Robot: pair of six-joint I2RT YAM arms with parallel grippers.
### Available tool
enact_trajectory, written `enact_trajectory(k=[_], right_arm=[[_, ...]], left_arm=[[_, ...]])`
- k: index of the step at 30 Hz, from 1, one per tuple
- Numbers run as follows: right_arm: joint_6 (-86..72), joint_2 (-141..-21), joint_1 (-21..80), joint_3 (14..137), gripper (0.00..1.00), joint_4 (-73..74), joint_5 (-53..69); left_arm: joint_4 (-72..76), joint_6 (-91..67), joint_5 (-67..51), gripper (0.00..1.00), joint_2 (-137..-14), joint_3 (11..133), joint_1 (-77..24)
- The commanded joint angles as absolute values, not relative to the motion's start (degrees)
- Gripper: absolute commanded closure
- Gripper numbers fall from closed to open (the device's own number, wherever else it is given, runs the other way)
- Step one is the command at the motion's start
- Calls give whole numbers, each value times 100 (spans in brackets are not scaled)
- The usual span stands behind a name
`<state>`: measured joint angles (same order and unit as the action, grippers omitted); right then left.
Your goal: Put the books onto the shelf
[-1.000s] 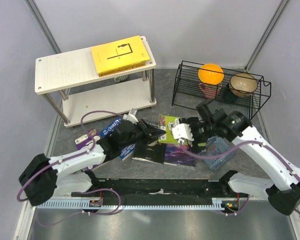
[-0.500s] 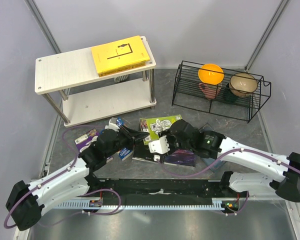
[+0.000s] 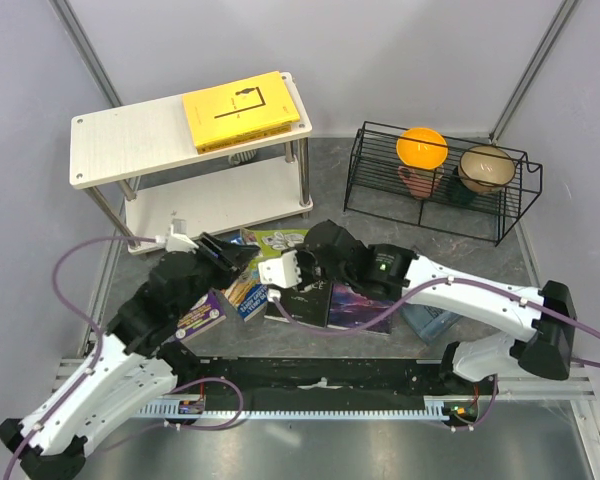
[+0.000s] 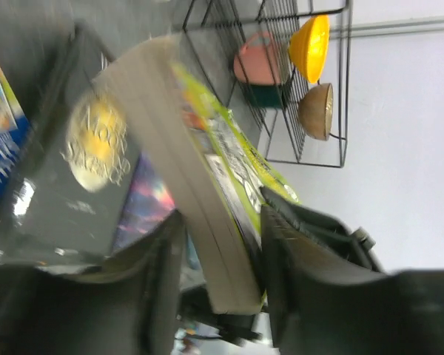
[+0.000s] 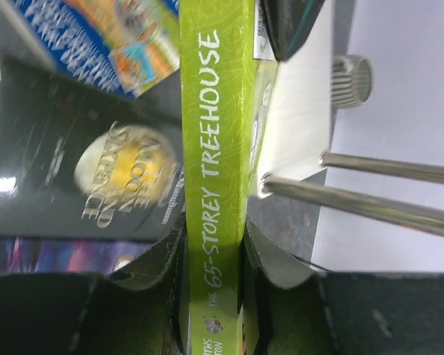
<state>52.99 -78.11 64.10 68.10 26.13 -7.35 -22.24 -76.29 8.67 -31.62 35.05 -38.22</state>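
Note:
A lime-green book [image 3: 277,240] is held up in the air between my two grippers. My right gripper [image 3: 298,254] is shut on its spine [image 5: 211,148], both pads pressed against the covers. My left gripper [image 3: 238,255] is open around the same book [image 4: 207,185]: one finger lies on the green cover and a gap shows at the other. On the shelf [image 3: 130,140] at the back left lies a yellow book [image 3: 242,108]. A black-and-gold book [image 3: 302,305], a galaxy book [image 3: 365,310], a blue book [image 3: 248,297] and a purple book [image 3: 202,316] lie flat on the floor.
A black wire rack [image 3: 435,195] at the back right holds an orange bowl [image 3: 421,147], a tan bowl [image 3: 485,167] and a pink mug. The chrome shelf legs [image 5: 370,200] stand just beyond the green book. Another bluish book [image 3: 430,322] lies under the right arm.
The green book moved left toward the shelf. My right gripper closed onto its spine while my left gripper drew back leftward and opened its jaws around it.

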Motion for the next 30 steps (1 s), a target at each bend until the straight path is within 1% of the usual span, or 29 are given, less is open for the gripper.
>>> enact_trajectory(k=[1,2,3,5,6,8,15,21,26,30], right_arm=[[4799,-8261,6205,7628,100,2610,-738],[4808,-8375,6188,7742,100,2619,-747],[4834,-8559,6161,7969,100,2619,-747],[4878,-8735,6144,8199,100,2645,-738],[4895,-8928,6144,8426,100,2646,-738],[4957,-9148,6135,8682,100,2724,-729],[5229,-10036,5968,9658,100,2699,-782],[5677,-10503,5889,10300,100,2505,-984],[6064,-10818,5757,10433,100,1934,-1081],[6511,-11047,5652,10196,100,1102,-1186]], left_arm=[[-3567,-4829,1960,45,-2944,4788,-3823],[-4030,-4173,2021,40,-2970,4964,-3823],[-4252,-3949,2108,39,-3006,5305,-3815],[-4613,-3256,2171,36,-2997,5562,-3823],[-4867,-3121,2188,32,-2945,5729,-3823],[-4939,-2753,2101,27,-2752,5818,-3823],[-5238,-2461,2171,25,-2558,6082,-3823],[-5335,-2373,2276,24,-2523,6038,-3823],[-5361,-2399,2443,24,-2417,6038,-3823],[-5353,-2461,2478,24,-2382,6029,-3823]])
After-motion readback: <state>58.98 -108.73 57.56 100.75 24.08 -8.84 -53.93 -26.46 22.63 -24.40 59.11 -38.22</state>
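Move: Some 16 cm ahead of the right hand, about 14 cm to its left and 12 cm lower, lies the middle of the shelf's lower board. The shelf's front right post rises about 14 cm ahead and 3 cm to the right. On the floor some 18 cm below, the Moon and Sixpence book is 3 cm back, level sideways, and the 71-Storey book 2 cm back, 11 cm left. From the left hand the lower board is about 16 cm ahead, 6 cm left, 12 cm below. Carrying the green 65-Storey book in its still-closed fingers, the right hand goes forward about 12 cm and left some 9 cm towards the lower board, height nearly kept and wrist barely turning. The left hand, its fingers already parted, opens wider and clears the book, going left about 12 cm, rising 8 cm then settling slightly, drawing back a little and rolling some 50 degrees, left side up. ##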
